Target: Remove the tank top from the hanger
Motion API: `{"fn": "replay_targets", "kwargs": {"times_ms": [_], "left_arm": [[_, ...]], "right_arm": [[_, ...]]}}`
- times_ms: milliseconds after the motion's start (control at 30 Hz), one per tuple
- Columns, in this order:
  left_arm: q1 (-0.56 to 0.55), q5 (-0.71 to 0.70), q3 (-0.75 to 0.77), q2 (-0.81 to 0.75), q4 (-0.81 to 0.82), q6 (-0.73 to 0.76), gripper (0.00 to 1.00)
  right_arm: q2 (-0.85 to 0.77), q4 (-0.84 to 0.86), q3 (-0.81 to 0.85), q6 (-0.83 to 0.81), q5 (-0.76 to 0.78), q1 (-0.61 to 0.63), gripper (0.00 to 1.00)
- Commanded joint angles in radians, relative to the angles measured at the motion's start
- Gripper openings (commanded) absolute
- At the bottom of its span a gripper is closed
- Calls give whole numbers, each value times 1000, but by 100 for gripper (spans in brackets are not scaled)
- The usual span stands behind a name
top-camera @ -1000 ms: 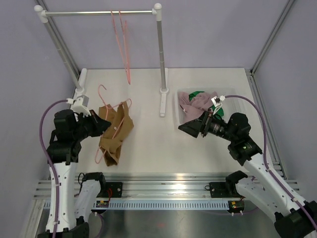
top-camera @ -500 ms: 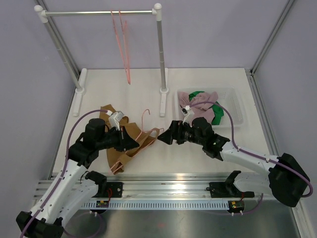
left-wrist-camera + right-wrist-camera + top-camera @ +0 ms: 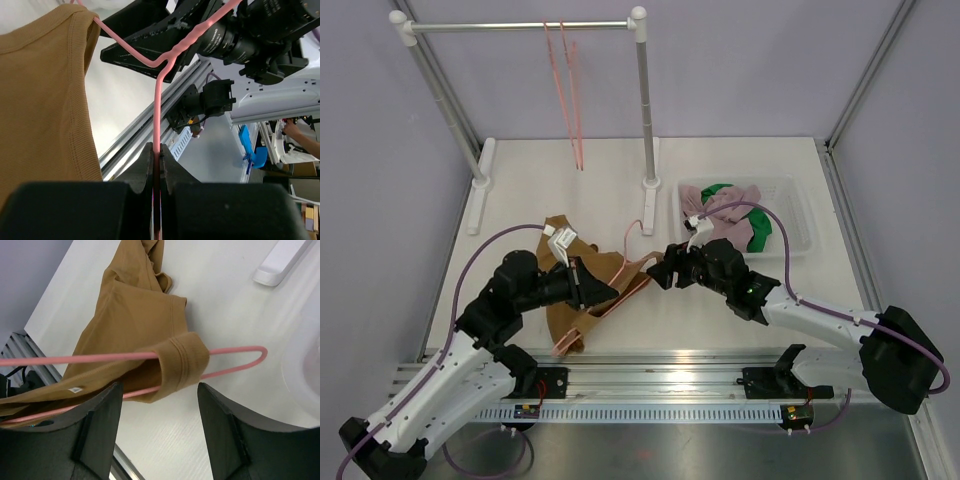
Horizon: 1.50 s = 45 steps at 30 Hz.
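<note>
The tan tank top (image 3: 570, 295) hangs from a pink hanger (image 3: 632, 268) held just above the table's middle. My left gripper (image 3: 608, 291) is shut on the hanger's thin wire (image 3: 157, 100); the top's ribbed cloth (image 3: 45, 100) drapes to its left. My right gripper (image 3: 660, 273) faces it from the right, open. In the right wrist view one tan shoulder strap (image 3: 186, 362) loops over the hanger's arm (image 3: 235, 357), just ahead of the gap between the black fingers (image 3: 100, 425), which do not touch it. The rest of the top (image 3: 135, 315) trails toward the table.
A rail rack (image 3: 520, 25) at the back carries two pink hangers (image 3: 568, 90); its right post (image 3: 645, 110) and white foot (image 3: 280, 262) stand close by. A clear bin (image 3: 790, 190) with pink and green clothes sits at the right. A metal rail (image 3: 660, 385) runs along the front.
My left arm has carried the hanger and top from the left toward the middle. My right arm has come down to the hanger's strap end, its jaws narrowing.
</note>
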Motion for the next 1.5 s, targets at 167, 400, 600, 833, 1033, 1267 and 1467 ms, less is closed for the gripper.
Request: {"fn": "replay_targets", "kwargs": {"times_ms": [167,400,600,833,1033,1267,1467], "left_arm": [[-5,-43,101,-98,29,-45,0],[-5,-40,113,-118,5,-44,0],[-5,-40,125,-130,-8,-45,0],[-5,-46,165,-158,-47,-38,0],[-5,-63,196,-156,-97,-4,0],[-5,-137,312,-127,-368,174,0],[-5,-54,357,-179,-400,248,0]], "right_arm": [[-20,44,41,-89,41,8,64],[-36,36,119,-113,17,8,59],[-5,33,176,-117,-12,8,59],[53,30,189,-146,127,8,44],[53,30,199,-158,187,10,0],[62,-118,303,-250,394,5,0],[144,-232,411,-284,511,-47,0]]}}
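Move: The strap of the brown tank top, at the hanger's right tip, sits between or just beyond the right gripper's open fingers, about 2 cm ahead, 1 cm left and 2 cm above. The white basket lies some 20 cm ahead and 20 cm right of that hand, 12 cm lower. From the left gripper, already shut on the hanger, the strap is roughly 7 cm ahead and 9 cm right, about level. Raise the left gripper about 7 cm, keeping hold of the hanger, and late on ease it left and back. Bring the right gripper up with it and some 4 cm forward, closing its fingers to pinch the strap at the hanger's tip. Then pull the strap forward, up and to the right, away from the left hand, turning clockwise. ##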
